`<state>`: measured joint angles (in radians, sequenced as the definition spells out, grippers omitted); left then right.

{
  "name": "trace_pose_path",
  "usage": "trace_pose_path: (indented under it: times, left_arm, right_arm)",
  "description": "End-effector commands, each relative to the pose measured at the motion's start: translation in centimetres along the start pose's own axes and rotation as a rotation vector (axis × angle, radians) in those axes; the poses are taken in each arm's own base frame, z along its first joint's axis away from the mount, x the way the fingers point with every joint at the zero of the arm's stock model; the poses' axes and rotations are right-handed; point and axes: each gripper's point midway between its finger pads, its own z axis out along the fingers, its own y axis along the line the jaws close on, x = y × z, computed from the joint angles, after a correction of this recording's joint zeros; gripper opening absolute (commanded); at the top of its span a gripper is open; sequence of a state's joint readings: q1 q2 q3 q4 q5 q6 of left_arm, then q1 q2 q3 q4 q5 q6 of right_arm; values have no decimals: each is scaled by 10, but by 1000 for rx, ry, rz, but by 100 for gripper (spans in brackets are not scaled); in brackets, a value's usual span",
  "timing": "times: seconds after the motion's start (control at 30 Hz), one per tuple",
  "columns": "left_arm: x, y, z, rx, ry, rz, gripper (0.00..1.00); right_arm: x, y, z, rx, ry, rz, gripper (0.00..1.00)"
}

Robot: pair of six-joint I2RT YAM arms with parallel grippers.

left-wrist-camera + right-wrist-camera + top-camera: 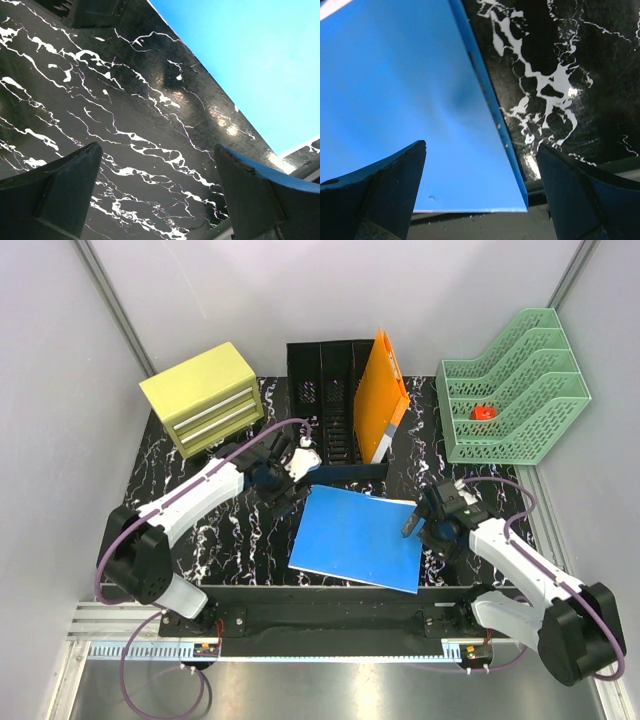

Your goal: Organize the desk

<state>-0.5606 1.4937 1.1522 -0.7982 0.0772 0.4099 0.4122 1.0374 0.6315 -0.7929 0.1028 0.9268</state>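
Observation:
The desk (225,535) is a black top with white veins. A blue folder (360,535) lies flat on it near the front edge. My left gripper (298,472) hovers low by the folder's far left corner. In the left wrist view it (159,150) is open over bare desk (125,100), with the folder (250,50) at the upper right. My right gripper (415,518) is at the folder's right edge. In the right wrist view it (481,146) stands open astride the folder's near right corner (395,90), with desk (560,60) beside it. Nothing is held.
A black mesh file holder (325,390) at the back holds an upright orange folder (382,395). A yellow drawer cabinet (205,397) stands at the back left. A green tiered tray (515,390) at the back right holds a small red object (484,412).

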Motion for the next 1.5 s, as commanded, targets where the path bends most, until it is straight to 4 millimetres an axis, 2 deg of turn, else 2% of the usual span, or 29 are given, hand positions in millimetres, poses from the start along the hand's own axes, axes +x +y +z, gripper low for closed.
trace_pose_path:
  times: [0.0,0.03,0.1,0.13,0.2,0.23,0.4,0.57,0.63,0.67,0.73,0.9,1.1,1.2,1.33,1.47]
  left_arm:
    - [-26,12,-10,-65,-68,7,99]
    - [-27,12,-11,-66,-69,8,99]
    - [-26,12,-12,-74,-66,9,99]
    - [-25,13,-12,-78,-63,7,99]
    - [-22,14,-13,-88,-53,5,99]
    - [-21,14,-13,-87,-51,5,99]
    - [-10,10,-7,-77,-16,11,99]
    - [19,17,15,-120,101,43,99]
    - [23,20,21,-138,120,54,99]
    - [27,19,24,-137,133,58,99]
    - [31,20,27,-141,146,68,99]
    - [50,17,32,-137,195,85,99]
    - [80,18,27,-176,258,135,99]
    - [103,25,14,-215,308,166,99]
    - [127,33,3,-234,339,137,99]
    - [131,27,9,-206,341,97,99]
  right_arm:
    - [-8,0,22,21,-52,48,99]
    - [-11,5,26,4,-64,51,100]
    - [-8,-2,39,34,-64,52,100]
    - [-12,5,43,4,-81,58,100]
    - [-7,1,53,16,-69,70,100]
    - [-9,8,57,-14,-77,74,100]
    - [-11,21,64,-41,-62,57,100]
    - [12,34,84,-74,73,59,100]
    - [16,47,89,-121,109,56,100]
    - [25,50,93,-134,157,52,100]
    - [30,65,94,-188,191,36,100]
    - [42,82,95,-228,249,-16,100]
    - [46,71,90,-204,249,-29,100]
    - [45,61,87,-174,234,-34,100]
    - [38,61,78,-179,193,-52,100]
    - [37,61,74,-178,190,-55,100]
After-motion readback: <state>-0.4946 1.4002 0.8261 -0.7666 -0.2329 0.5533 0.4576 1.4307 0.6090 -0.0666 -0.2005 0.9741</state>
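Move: The middle of the blue folder lies about 15 cm to my right hand's left, nearly level front to back and some 5 cm below; that hand hovers over its right edge. From the same hand the black rack stands about 25 cm ahead and 20 cm left, the orange folder in it 24 cm ahead and 11 cm left. From my left hand the blue folder's middle is about 18 cm right, 10 cm back and 10 cm below. I dip my open right hand about 3 cm so its fingers straddle the blue folder's right edge, then sweep forward and left roughly 11 cm each, rolling about 25 degrees, pushing the folder leftwards by that edge, before easing back a couple of centimetres. Meanwhile my left hand, open, sinks about 6 cm and shifts some 10 cm left, drawing back slightly as it rolls. ##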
